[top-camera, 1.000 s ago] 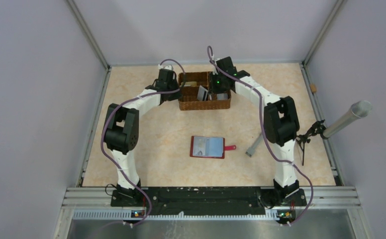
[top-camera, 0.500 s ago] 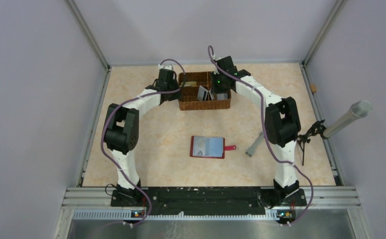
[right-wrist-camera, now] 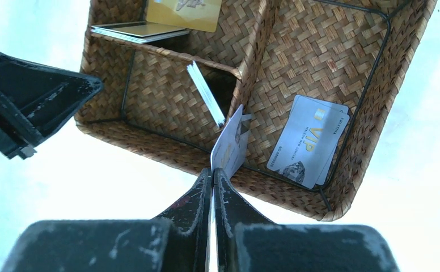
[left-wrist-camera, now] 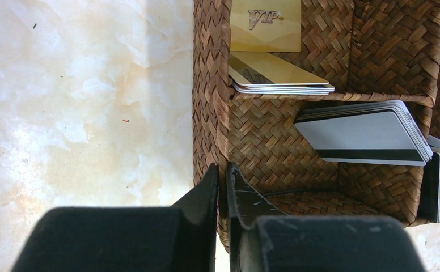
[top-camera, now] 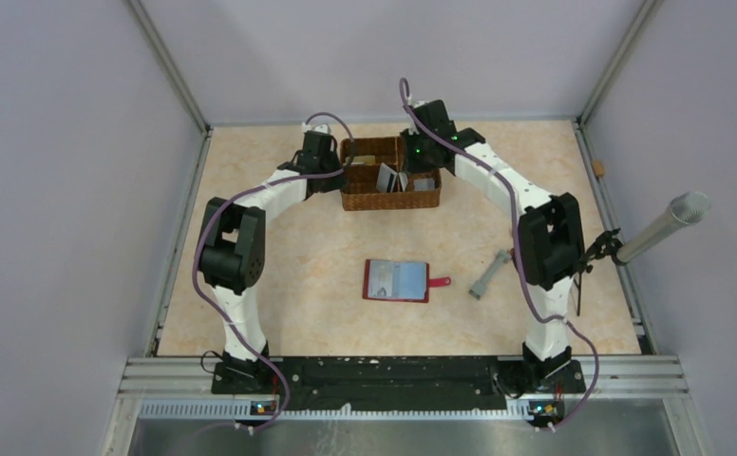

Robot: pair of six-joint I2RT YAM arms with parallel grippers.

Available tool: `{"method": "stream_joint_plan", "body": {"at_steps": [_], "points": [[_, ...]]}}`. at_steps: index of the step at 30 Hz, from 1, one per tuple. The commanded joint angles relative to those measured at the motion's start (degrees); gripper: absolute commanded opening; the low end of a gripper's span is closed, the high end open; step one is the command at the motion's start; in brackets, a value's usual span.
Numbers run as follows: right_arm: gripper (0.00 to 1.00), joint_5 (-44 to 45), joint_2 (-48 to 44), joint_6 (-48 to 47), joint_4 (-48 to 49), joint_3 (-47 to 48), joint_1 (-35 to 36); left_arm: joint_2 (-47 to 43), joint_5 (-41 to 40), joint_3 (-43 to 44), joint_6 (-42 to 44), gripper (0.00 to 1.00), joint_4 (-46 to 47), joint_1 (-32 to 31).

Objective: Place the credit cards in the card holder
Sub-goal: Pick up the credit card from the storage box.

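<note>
The brown wicker basket [top-camera: 390,198] at the back holds the credit cards: gold ones [left-wrist-camera: 266,22], a grey stack with a dark stripe [left-wrist-camera: 365,133] and white VIP cards [right-wrist-camera: 311,141]. My left gripper [left-wrist-camera: 222,170] is shut on the basket's left wall [left-wrist-camera: 209,102]. My right gripper [right-wrist-camera: 213,173] hangs over the basket's near rim, shut on the upper edge of one white card [right-wrist-camera: 229,144] that stands on edge. The dark red card holder [top-camera: 398,280] lies open on the table, well in front of both grippers.
A grey metal piece [top-camera: 486,275] lies right of the card holder's snap tab [top-camera: 440,281]. A grey tube on a black stand [top-camera: 664,226] leans in at the right edge. Grey walls enclose the table on three sides.
The right gripper has shut on the white card and the right arm has lifted, its elbow swinging right. The left arm has stayed at the basket wall.
</note>
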Motion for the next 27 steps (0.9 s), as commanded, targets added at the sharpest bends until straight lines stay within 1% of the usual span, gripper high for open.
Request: {"method": "stream_joint_plan", "body": {"at_steps": [1,3,5,6,10,13,18,22,25,27], "points": [[0.00,-0.2,-4.6,1.2,0.0,2.2,1.1,-0.4,-0.6,1.4,-0.4,0.12,-1.6,0.2],[0.00,-0.1,-4.9,1.2,-0.2,2.2,1.3,-0.6,-0.6,1.1,-0.2,0.20,-1.6,0.2],[0.00,0.1,-5.4,1.3,-0.4,2.1,1.5,-1.1,-0.6,0.8,0.1,0.34,-1.7,0.2],[0.00,0.4,-5.8,1.3,-0.6,2.0,1.6,-1.4,-0.8,0.6,0.3,0.38,-1.7,0.2],[0.00,1.2,-7.6,1.1,-1.4,1.8,1.8,-3.2,-1.7,-0.3,1.1,0.53,-2.0,0.3],[0.00,3.5,-9.4,0.6,-2.9,1.9,2.2,-5.4,-2.3,-1.1,2.0,0.63,-2.0,0.4],[0.00,6.6,-13.8,-0.5,-5.2,0.7,3.4,-9.9,-4.9,-2.3,3.4,0.71,-3.0,0.5],[0.00,7.5,-18.2,-1.0,-5.1,-2.6,3.5,-14.2,-7.0,-3.5,4.5,0.73,-4.3,0.5],[0.00,5.0,-22.0,-2.4,-4.1,-6.8,3.5,-19.7,-3.7,-6.6,6.0,0.74,-2.4,0.5],[0.00,1.9,-24.0,-3.3,-3.6,-9.4,3.4,-24.2,3.7,-10.0,7.5,0.74,0.9,0.5]]}}
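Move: Pinched between the right fingers is a credit card; the open card holder it is bound for lies about 17 cm back, 3 cm to the left and 15 cm below that hand. The striped card stack in the storage box is some 6 cm ahead, 5 cm left and 9 cm below; the VIP cards lie 6 cm ahead, 5 cm right and 14 cm below. From the left hand, shut on the box's left wall, the holder is about 20 cm back, 13 cm right and 8 cm below. Lifting the pinched credit card clear of the storage box, the right hand goes up about 10 cm, slowly at first, then also back some 6 cm, its fingertips tilting up. The left fingers open wide and let go of the box's left wall near its front corner, then that hand rises about 8 cm, easing back and left. ##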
